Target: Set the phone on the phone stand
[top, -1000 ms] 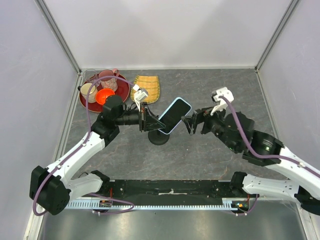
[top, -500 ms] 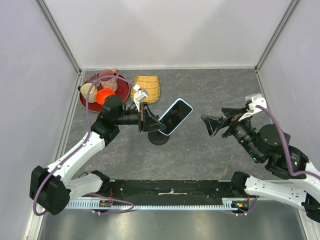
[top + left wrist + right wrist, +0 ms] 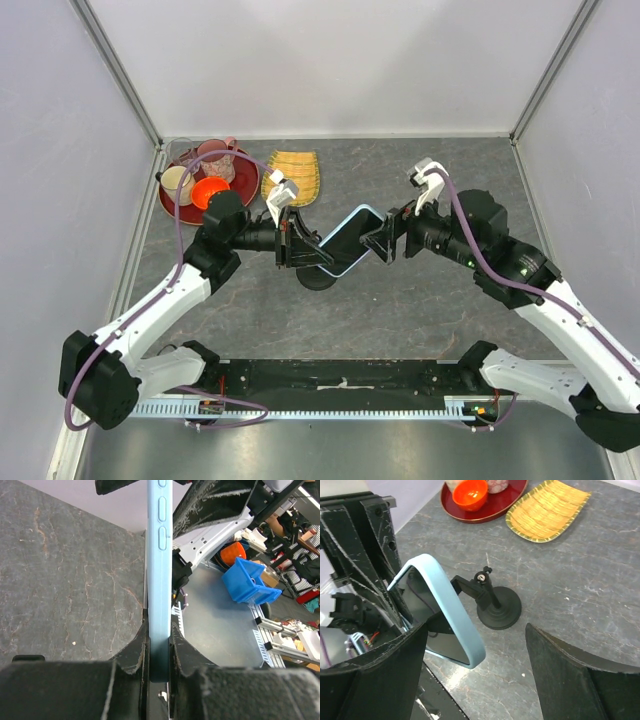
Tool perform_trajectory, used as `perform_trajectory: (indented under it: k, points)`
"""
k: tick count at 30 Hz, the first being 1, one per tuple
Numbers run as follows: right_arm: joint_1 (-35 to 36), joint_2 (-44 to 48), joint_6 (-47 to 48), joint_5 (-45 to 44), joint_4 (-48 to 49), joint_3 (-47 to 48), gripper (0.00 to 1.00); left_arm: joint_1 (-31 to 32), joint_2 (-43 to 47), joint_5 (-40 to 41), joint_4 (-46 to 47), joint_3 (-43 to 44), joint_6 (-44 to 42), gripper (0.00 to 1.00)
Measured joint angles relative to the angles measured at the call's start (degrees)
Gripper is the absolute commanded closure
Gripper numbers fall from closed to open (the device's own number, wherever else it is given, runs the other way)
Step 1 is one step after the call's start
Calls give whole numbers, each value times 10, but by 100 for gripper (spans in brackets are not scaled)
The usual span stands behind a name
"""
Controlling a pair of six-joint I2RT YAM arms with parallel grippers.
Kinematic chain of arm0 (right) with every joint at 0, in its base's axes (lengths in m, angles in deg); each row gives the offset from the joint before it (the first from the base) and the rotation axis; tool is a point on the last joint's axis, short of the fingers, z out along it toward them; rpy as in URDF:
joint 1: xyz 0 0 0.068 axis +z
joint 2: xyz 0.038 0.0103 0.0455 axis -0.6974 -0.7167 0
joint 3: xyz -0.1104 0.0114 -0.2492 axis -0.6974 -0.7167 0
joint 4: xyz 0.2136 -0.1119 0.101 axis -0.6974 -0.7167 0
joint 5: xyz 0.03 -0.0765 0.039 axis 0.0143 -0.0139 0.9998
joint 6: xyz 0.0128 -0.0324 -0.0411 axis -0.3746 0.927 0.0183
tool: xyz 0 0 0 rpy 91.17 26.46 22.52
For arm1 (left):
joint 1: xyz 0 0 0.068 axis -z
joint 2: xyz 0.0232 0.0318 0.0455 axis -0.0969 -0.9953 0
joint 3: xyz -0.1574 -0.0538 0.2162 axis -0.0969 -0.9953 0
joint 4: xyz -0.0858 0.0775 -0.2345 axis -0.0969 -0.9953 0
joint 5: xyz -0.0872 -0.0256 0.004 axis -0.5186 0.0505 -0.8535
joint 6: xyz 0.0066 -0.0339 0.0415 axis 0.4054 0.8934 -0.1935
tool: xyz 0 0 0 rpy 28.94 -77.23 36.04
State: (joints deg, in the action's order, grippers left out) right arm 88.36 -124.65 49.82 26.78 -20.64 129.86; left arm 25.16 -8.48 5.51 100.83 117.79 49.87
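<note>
The phone (image 3: 346,243), black-screened with a light blue edge, hangs tilted in the air over the phone stand (image 3: 317,279), whose black base mostly hides beneath it. My left gripper (image 3: 300,246) is shut on the phone's left end; in the left wrist view the blue phone edge (image 3: 159,580) runs up from between the left gripper (image 3: 159,652) fingers. My right gripper (image 3: 386,240) stands open, its jaws straddling the phone's right end without touching. The right wrist view shows the phone (image 3: 451,611), the phone stand (image 3: 498,611) with its clamp head behind it, and the right gripper (image 3: 477,677).
A red tray (image 3: 176,207) with an orange bowl (image 3: 210,191) and cups sits at the back left, beside a yellow woven mat (image 3: 294,177). Grey walls close three sides. The black arm rail (image 3: 340,375) runs along the near edge.
The right arm, which had swung away to the right, has come back to the phone with its jaws open around the phone's right end. The left gripper keeps its hold.
</note>
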Motion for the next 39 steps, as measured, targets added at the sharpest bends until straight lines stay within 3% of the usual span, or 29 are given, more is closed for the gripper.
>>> perform_trajectory:
  k: [10,16,32,39]
  points:
    - [-130,-5,0,302,50,0,48,9,3,-10,4,0,0,98]
    - [-153,-17,0,402,80,-13,62,13,3,-19,5,0,0,98]
    - [-156,-38,-2,510,126,-30,79,19,4,-43,14,0,0,98]
    - [-159,-46,-1,530,134,-29,74,19,4,-50,16,0,0,98]
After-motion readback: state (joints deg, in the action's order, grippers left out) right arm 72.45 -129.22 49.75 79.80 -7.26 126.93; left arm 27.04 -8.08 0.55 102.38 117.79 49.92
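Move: From the left hand, which already grips the phone's near left end, the phone's middle lies about 6 cm to the right and 3 cm ahead. The phone stand is some 12 cm ahead of that hand, about 1 cm to its left and roughly 22 cm below. From the open right hand, the phone's middle is about 7 cm to the left, 3 cm back and slightly lower; the stand lies about 14 cm left, 7 cm ahead and 25 cm down. Back and to the left, rising slightly, the right hand travels about 5 cm towards the phone, turning some 35 degrees counter-clockwise until its fingers straddle the phone's free right end and close to pinch it. The left hand keeps its grip while easing the phone back 2 to 3 cm with a slight clockwise turn. ##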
